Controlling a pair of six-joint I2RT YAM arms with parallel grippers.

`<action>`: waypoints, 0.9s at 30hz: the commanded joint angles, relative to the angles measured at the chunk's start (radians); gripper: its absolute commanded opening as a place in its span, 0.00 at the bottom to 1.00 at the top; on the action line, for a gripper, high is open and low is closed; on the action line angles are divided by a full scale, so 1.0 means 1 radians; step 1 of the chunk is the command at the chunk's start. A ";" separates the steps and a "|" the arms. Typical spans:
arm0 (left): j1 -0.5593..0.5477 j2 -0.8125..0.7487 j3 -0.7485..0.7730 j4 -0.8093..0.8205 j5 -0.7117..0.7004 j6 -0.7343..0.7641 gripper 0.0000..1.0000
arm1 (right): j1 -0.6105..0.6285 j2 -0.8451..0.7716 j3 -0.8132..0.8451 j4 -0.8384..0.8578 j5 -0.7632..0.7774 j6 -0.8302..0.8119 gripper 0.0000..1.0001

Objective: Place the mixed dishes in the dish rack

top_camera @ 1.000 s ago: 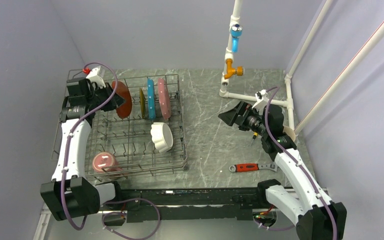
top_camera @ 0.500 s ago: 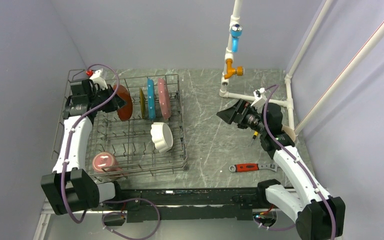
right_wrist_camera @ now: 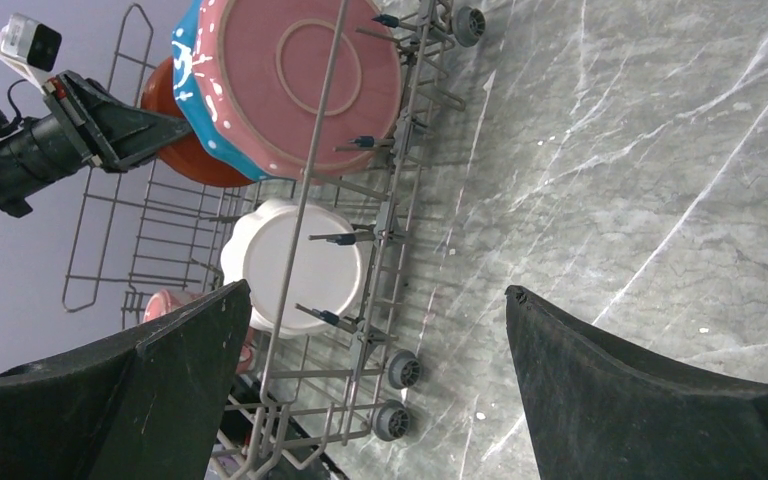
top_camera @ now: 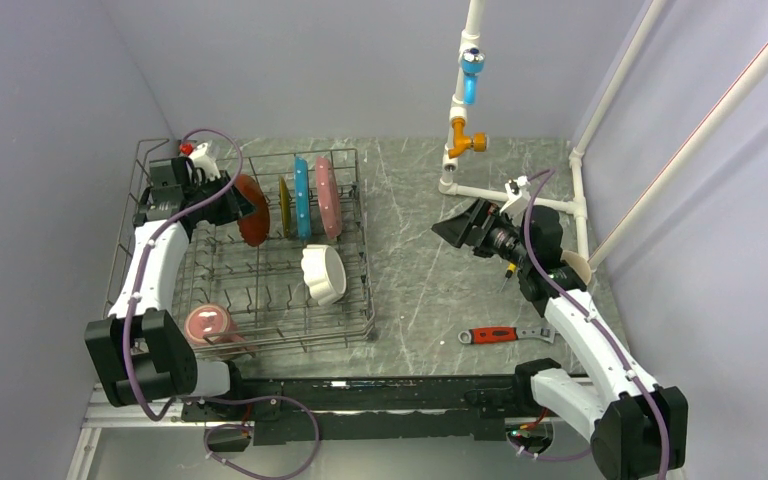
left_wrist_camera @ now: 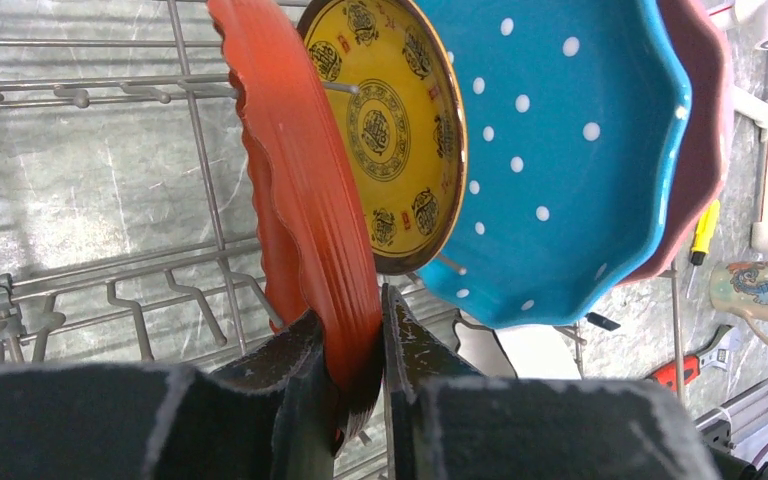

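Observation:
The grey wire dish rack [top_camera: 370, 300] fills the table's left side. At its back stand an orange-red scalloped plate [top_camera: 253, 212], a yellow-centred plate [left_wrist_camera: 385, 120], a blue dotted plate [left_wrist_camera: 560, 150] and a pink plate [left_wrist_camera: 705, 130], all on edge. My left gripper [left_wrist_camera: 355, 345] is shut on the orange-red plate's [left_wrist_camera: 300, 170] rim, one finger on each face. A white scalloped bowl [top_camera: 323, 273] and a pink mug [top_camera: 208, 325] sit nearer the front of the rack. The cream cup [top_camera: 575, 268] stands at the table's right edge. My right gripper [top_camera: 457, 230] hovers open over bare table, holding nothing.
A red-handled wrench [top_camera: 495, 335] lies on the table at the front right, and a yellow screwdriver [top_camera: 508, 272] lies close to the right arm. A white pipe frame [top_camera: 455, 150] with blue and orange fittings rises at the back right.
My left wrist has moved down, still on the orange-red plate's rim. The right arm has edged slightly left.

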 commanded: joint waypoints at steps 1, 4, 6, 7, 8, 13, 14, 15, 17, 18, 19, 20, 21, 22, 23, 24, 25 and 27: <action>-0.001 0.016 0.011 0.038 0.033 -0.007 0.23 | 0.002 -0.004 -0.007 0.064 -0.027 0.008 1.00; -0.001 0.022 0.011 0.036 0.035 -0.005 0.29 | 0.000 -0.003 -0.008 0.065 -0.029 0.007 1.00; -0.001 0.020 0.009 0.037 0.031 -0.004 0.34 | 0.001 -0.003 -0.007 0.063 -0.029 0.006 1.00; 0.000 0.019 0.009 0.036 0.029 -0.005 0.37 | 0.001 -0.004 -0.008 0.061 -0.030 0.003 1.00; -0.001 0.016 0.007 0.036 0.027 -0.002 0.40 | 0.001 -0.006 -0.008 0.060 -0.030 0.004 1.00; -0.010 -0.008 -0.004 0.039 0.025 0.008 0.48 | 0.000 -0.021 -0.008 0.035 -0.017 -0.010 1.00; -0.014 -0.015 -0.006 0.039 0.022 0.012 0.49 | 0.001 -0.025 -0.006 0.027 -0.013 -0.015 1.00; -0.018 -0.023 -0.007 0.037 0.019 0.015 0.49 | 0.000 -0.029 -0.004 0.019 -0.009 -0.021 1.00; -0.027 -0.046 -0.011 0.035 -0.001 0.025 0.51 | 0.000 -0.036 0.001 0.000 0.003 -0.033 1.00; -0.033 -0.060 -0.015 0.035 -0.013 0.030 0.53 | 0.001 -0.037 0.007 -0.017 0.013 -0.041 1.00; -0.038 -0.078 -0.020 0.036 -0.026 0.036 0.54 | 0.001 -0.037 0.012 -0.050 0.024 -0.049 1.00; -0.044 -0.096 -0.029 0.040 -0.040 0.041 0.56 | 0.001 -0.034 0.019 -0.070 0.032 -0.058 1.00; -0.049 -0.116 -0.036 0.045 -0.053 0.045 0.57 | 0.001 -0.033 0.025 -0.090 0.042 -0.066 0.99; -0.055 -0.137 -0.044 0.052 -0.064 0.048 0.58 | 0.001 -0.031 0.031 -0.109 0.053 -0.073 0.99; -0.059 -0.160 -0.053 0.058 -0.075 0.051 0.59 | 0.002 -0.027 0.040 -0.131 0.063 -0.081 0.99; -0.064 -0.181 -0.059 0.064 -0.086 0.054 0.60 | 0.001 -0.023 0.047 -0.148 0.067 -0.091 0.99; -0.070 -0.199 -0.065 0.071 -0.093 0.058 0.60 | 0.001 -0.018 0.055 -0.166 0.069 -0.105 0.99; -0.082 -0.241 -0.077 0.084 -0.104 0.064 0.60 | 0.001 -0.004 0.088 -0.226 0.095 -0.144 0.99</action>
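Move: The left hand still grips the orange plate's near upper rim; the plate's middle lies about 4 cm ahead, 1 cm to the right and 5 cm below. The small yellow plate stands some 7 cm right and 4 cm ahead, the blue plate about 11 cm right and 5 cm ahead. The white bowl is roughly 16 cm right and 10 cm back, lower down. From the right hand the orange plate is about 43 cm left and 8 cm ahead. Down by under a centimetre to settle the orange plate among the rack's tines, the left hand then stays nearly still while its fingers spread and let go of the rim. Still opening, it draws up and back, drifting right, some 4 cm clear of the plate. The empty right hand, wide open, sinks about 2 cm late on. ##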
